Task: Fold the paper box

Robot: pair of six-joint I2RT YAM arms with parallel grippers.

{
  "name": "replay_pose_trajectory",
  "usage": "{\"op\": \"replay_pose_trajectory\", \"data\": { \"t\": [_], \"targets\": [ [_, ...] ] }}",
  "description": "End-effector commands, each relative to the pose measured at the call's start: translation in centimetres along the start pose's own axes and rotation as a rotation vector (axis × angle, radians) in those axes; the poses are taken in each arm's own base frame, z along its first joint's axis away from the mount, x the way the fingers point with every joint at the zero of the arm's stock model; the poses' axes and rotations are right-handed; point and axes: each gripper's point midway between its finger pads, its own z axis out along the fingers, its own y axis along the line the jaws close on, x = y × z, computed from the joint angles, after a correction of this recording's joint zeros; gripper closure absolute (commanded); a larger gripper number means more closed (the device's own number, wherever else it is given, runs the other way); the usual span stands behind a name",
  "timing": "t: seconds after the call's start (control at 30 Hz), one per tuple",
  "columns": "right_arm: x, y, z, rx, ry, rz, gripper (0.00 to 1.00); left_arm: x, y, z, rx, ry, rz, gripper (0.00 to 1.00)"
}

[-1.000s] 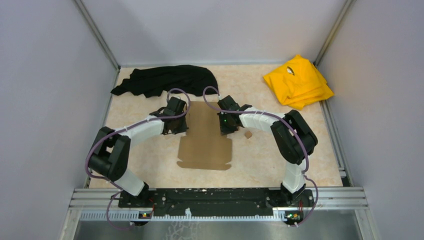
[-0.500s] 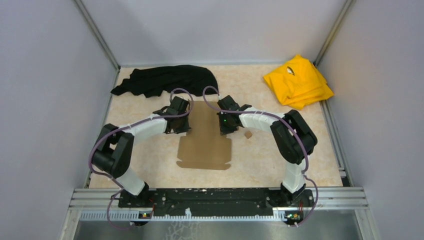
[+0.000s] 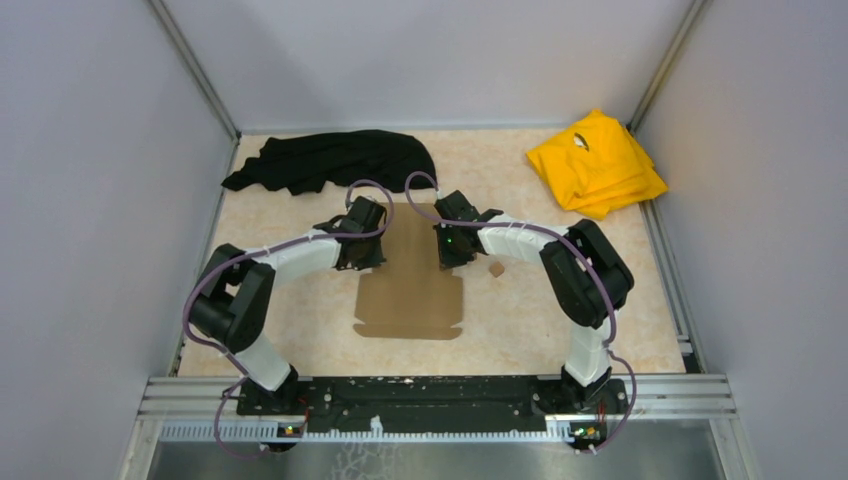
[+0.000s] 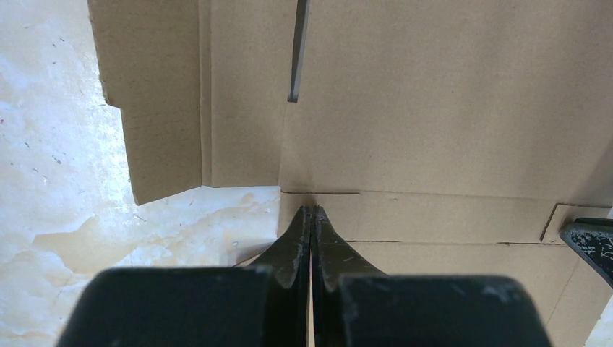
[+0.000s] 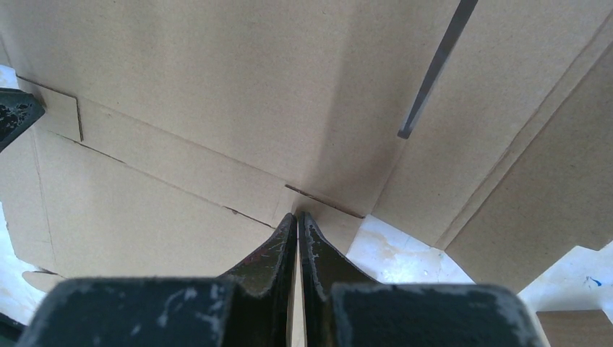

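Note:
The paper box (image 3: 410, 290) is a flat brown die-cut sheet lying mid-table, with flaps and slits. My left gripper (image 3: 372, 256) sits at its far left edge and my right gripper (image 3: 447, 262) at its far right edge. In the left wrist view the left gripper (image 4: 311, 210) is shut, its tips resting at a flap corner of the cardboard (image 4: 434, 108). The right gripper (image 5: 296, 215) is also shut, tips against a crease of the cardboard (image 5: 181, 72). Whether either one pinches cardboard does not show. Each wrist view catches the other gripper at its edge.
A tiny brown cube (image 3: 495, 268) lies just right of the right gripper. A black cloth (image 3: 330, 160) is at the back left and a folded yellow cloth (image 3: 597, 162) at the back right. Grey walls enclose the table on three sides.
My left arm has shifted slightly to the right, bringing its gripper closer in over the sheet's left edge. The right arm and the sheet have not moved.

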Motion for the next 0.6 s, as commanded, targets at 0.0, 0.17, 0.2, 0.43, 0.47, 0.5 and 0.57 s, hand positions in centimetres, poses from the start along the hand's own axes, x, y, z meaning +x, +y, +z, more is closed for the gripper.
{"op": "replay_pose_trajectory", "data": {
  "t": [0.0,0.17,0.2,0.43,0.47,0.5,0.57],
  "targets": [
    [2.2,-0.7,2.3,0.031,0.056,-0.012,0.96,2.4,-0.2,1.7,-0.010,0.064,0.005,1.00],
    [0.7,0.0,1.0,0.017,0.028,-0.030,0.95,-0.2,-1.4,0.0,0.014,0.007,0.010,1.00],
    [-0.2,0.5,0.3,0.012,0.013,-0.041,0.95,-1.2,-1.8,-0.6,0.021,-0.014,0.017,1.00],
    [-8.7,5.0,-8.7,-0.106,-0.191,-0.178,0.77,-10.1,-4.4,-8.2,0.054,-0.212,0.059,0.78],
    [-9.8,5.4,-10.4,-0.120,-0.225,-0.195,0.72,-11.2,-4.7,-9.5,0.060,-0.242,0.061,0.74],
    [-10.8,5.8,-12.1,-0.130,-0.258,-0.208,0.65,-12.4,-4.9,-10.9,0.070,-0.278,0.060,0.69],
    [-12.1,6.2,-15.3,-0.144,-0.314,-0.235,0.52,-13.9,-5.1,-13.5,0.091,-0.330,0.056,0.60]
  ]
}}
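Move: Both closed grippers are on the end tabs of the paper box's hinge strip. The box's far strip has its middle about 12 cm ahead of the left hand and 6 cm to its right, and some 12 cm ahead of the right hand and 6 cm to its left. The left slot is about 5 cm ahead and 1 cm left of the left hand; the right slot is 6 cm ahead and 2 cm right of the right hand. All lie about 1 cm lower. After a short hold, lift both grippers off the hinge strip's end tabs, ending the press. Bring the left up about 12 cm, forward 5 or so and slightly right, tilting its fingertips outward by 15 degrees. Raise the right about 9 cm, also going forward over the box panel. Open both fingers about a third. ##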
